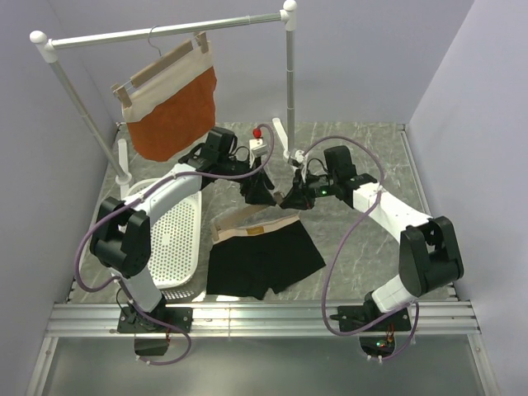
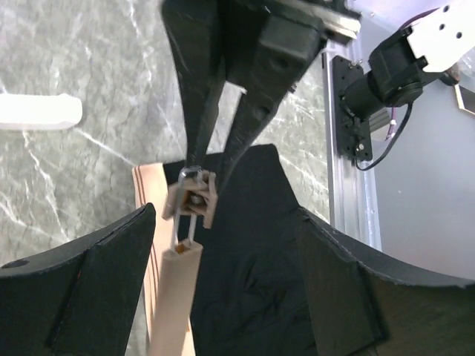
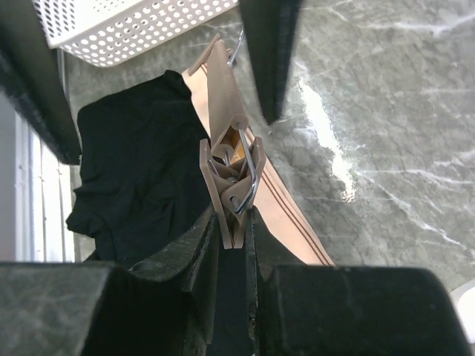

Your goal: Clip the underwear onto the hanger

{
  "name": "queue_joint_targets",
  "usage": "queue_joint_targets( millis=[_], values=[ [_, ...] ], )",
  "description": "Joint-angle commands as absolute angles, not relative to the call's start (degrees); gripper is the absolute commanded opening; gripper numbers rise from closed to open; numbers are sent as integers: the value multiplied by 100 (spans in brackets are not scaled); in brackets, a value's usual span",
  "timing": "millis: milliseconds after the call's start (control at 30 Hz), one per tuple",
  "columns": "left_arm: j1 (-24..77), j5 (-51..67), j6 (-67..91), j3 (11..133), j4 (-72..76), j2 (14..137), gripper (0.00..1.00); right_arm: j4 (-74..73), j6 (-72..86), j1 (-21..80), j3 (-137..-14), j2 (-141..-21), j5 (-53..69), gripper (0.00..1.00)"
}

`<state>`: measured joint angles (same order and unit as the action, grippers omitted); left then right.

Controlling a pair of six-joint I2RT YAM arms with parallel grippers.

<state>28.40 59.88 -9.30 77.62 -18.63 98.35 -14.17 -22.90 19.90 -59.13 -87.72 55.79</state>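
Note:
The black underwear (image 1: 262,257) lies flat on the marble table, its tan waistband (image 1: 252,228) toward the back. The pale wooden hanger's right end is held up above that waistband. My right gripper (image 3: 233,211) is shut on the tail of one wooden clip (image 3: 231,182) at the hanger's right end, and the clip stands up between its fingers. My left gripper (image 2: 226,211) hovers just above the same clip (image 2: 191,200), open wide, one finger on each side and touching nothing. In the top view the left gripper (image 1: 257,194) and the right gripper (image 1: 293,198) meet over the waistband's right part.
A white perforated basket (image 1: 173,235) sits left of the underwear. Behind stands a clothes rack (image 1: 165,33) with a second wooden hanger carrying a rust-orange garment (image 1: 173,103). A small red-topped white part (image 1: 258,142) sits on my left arm. A metal rail (image 1: 264,318) edges the table front.

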Motion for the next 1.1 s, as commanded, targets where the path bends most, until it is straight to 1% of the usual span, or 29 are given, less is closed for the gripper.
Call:
queue_joint_targets(
  millis=[0, 167, 467, 733, 833, 967, 1067],
  values=[
    [2717, 6486, -853, 7516, -1310, 9519, 81, -1107, -2619, 2118, -5810, -8412, 5291, 0],
    [2672, 6644, -1282, 7278, -1248, 9474, 79, -1327, -2839, 2276, -5906, -8367, 5177, 0],
    [2698, 6741, -1345, 7330, -940, 9677, 77, -1441, -2848, 2356, -5994, -8314, 5150, 0],
    [2848, 6295, -1266, 7286, -800, 9765, 72, -1441, -2760, 2364, -6082, -8297, 5203, 0],
    [2865, 6302, -1248, 7277, -791, 9791, 70, -1450, -2725, 2382, -6100, -8297, 5229, 0],
    [2900, 6372, -1432, 7382, -1001, 9844, 60, -1415, -2672, 2382, -6065, -8297, 5203, 0],
    [2900, 6337, -1547, 7357, -1204, 9879, 59, -1406, -2654, 2382, -6064, -8297, 5203, 0]
  ],
)
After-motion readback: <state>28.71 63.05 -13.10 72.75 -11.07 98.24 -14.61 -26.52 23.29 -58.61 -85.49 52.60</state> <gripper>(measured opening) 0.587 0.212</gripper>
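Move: The hanger's right clip, already pinched in the right fingers, lies roughly 4 cm to the right of the left hand, level front to back and 3 cm lower. From the left hand, the waistband's middle is about 2 cm left, 2 cm back and 17 cm down, and the left clip 15 cm left, 3 cm back, 15 cm down. The waistband's right end sits some 14 cm below the right hand, 1 cm ahead, 3 cm to its right. Keep the right gripper's pinch on the hanger's right clip, draw it about 1 cm back and left, then hold it there. Keep the left gripper straddling the bar beside that clip: ease left about 1 cm, return right, and sink about 1 cm overall, turning the wrist slightly while its wide-open fingers close partway around the bar, without a visible grip yet. ##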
